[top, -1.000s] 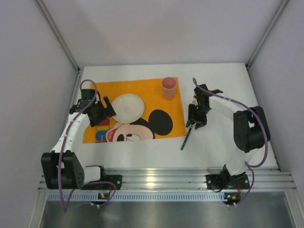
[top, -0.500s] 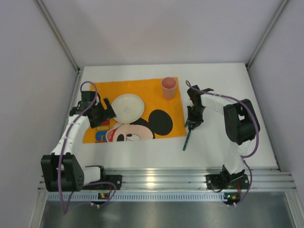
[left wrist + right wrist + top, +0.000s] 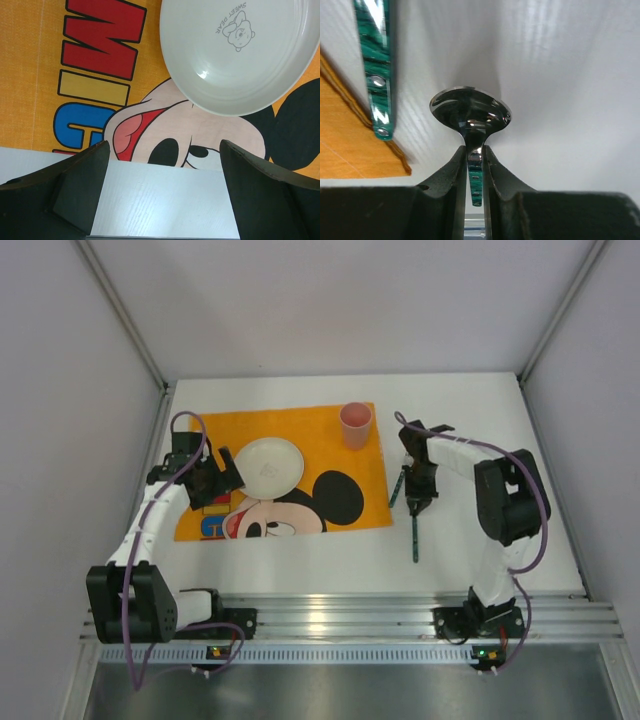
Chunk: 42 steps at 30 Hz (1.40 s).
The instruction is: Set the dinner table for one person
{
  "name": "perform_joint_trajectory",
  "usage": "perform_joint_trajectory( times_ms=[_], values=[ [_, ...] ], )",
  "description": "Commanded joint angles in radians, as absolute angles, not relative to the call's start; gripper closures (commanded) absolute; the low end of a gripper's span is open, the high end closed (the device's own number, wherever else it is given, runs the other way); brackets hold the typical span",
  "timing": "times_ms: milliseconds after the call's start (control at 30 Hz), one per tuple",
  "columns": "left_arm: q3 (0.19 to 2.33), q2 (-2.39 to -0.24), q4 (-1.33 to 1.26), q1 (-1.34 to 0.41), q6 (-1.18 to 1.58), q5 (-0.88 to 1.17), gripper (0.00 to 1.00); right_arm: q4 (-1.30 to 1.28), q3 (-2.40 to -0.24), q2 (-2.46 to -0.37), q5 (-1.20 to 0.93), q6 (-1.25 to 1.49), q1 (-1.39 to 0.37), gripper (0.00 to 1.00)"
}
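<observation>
A green-handled spoon point(image 3: 471, 111) is held up off the white dinner table point(image 3: 470, 410), and my right gripper point(image 3: 474, 151) is shut on its neck just behind the shiny bowl. In the top view the spoon's handle point(image 3: 415, 540) points toward the near edge, below the right gripper point(image 3: 417, 498). A second green-handled utensil point(image 3: 377, 65) lies beside the orange placemat point(image 3: 300, 430), along its right edge. On the placemat stand a white plate point(image 3: 268, 466) and a pink cup point(image 3: 355, 425). My left gripper point(image 3: 162, 192) hovers open and empty at the placemat's near-left, short of the plate point(image 3: 235, 55).
The aluminium rail point(image 3: 330, 615) runs along the near edge. White walls close in the table on both sides and at the back. The placemat corner point(image 3: 355, 150) lies just left of the right gripper's fingers.
The right gripper has shut on the spoon and shifted it right, its handle swinging toward the near edge and away from the second utensil. The left arm has hardly moved.
</observation>
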State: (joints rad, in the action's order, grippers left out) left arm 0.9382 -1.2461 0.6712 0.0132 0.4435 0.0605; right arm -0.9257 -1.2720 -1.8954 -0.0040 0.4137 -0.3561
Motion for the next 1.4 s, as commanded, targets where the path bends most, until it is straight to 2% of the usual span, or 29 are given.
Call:
perform_joint_trajectory(
  times_ms=[0, 100, 267, 400, 433, 533, 933, 1167, 1200, 1233, 1367],
  values=[
    [0.945, -1.246, 0.618, 0.011, 0.420, 0.080, 0.03, -1.024, -1.307, -1.781, 0.087, 0.396, -0.308, 1.00],
    [0.934, -1.258, 0.603, 0.011, 0.423, 0.100, 0.03, -1.112, -1.466, -1.724, 0.084, 0.397, -0.299, 1.00],
    [0.925, -1.281, 0.568, 0.011, 0.429, 0.121, 0.03, -1.140, -1.909, -1.773, 0.028, 0.382, -0.415, 1.00],
    [0.931, -1.301, 0.555, 0.011, 0.434, 0.133, 0.03, -1.172, -2.228, -1.948, 0.005, 0.354, -0.546, 1.00],
    [0.934, -1.304, 0.555, 0.011, 0.434, 0.135, 0.03, -1.184, -2.340, -2.042, -0.067, 0.356, -0.570, 1.00],
    [0.953, -1.296, 0.566, 0.012, 0.434, 0.129, 0.03, -1.186, -2.457, -2.179, -0.158, 0.382, -0.607, 1.00],
    [0.974, -1.230, 0.666, 0.011, 0.420, 0.080, 0.03, -1.032, -2.425, -2.407, -0.196, 0.434, -0.623, 1.00],
    [0.988, -1.216, 0.687, 0.011, 0.422, 0.074, 0.03, -0.947, -2.326, -2.434, -0.236, 0.505, -0.594, 0.98],
    [0.986, -1.216, 0.687, 0.012, 0.422, 0.072, 0.03, -0.931, -2.322, -2.437, -0.239, 0.509, -0.591, 0.95],
    [0.985, -1.218, 0.687, 0.011, 0.422, 0.072, 0.03, -0.927, -2.325, -2.442, -0.244, 0.512, -0.585, 0.82],
    [0.988, -1.223, 0.683, 0.011, 0.428, 0.077, 0.03, -0.910, -2.330, -2.441, -0.258, 0.517, -0.578, 0.61]
  ],
)
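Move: Right of the placemat, the right hand already pinches the spoon near its neck, low over the table. The spoon's spot, the mat between plate and cup, lies about 14 cm ahead, 23 cm left and just below. From this hand the plate is some 11 cm ahead and 38 cm left, the cup 18 cm ahead and 15 cm left, the fork 8 cm ahead and 4 cm left. From the left hand the spot is roughly 12 cm ahead, 23 cm right, 11 cm below. Lifting the spoon in a high arc, the right hand rises about 28 cm while going forward and swinging left, past the fork, then sinks about 23 cm over the mat between plate and cup. The fingers swing forward and left on the way up, partly straighten, and at the end start to open, letting go of the spoon a few centimetres above the mat. ##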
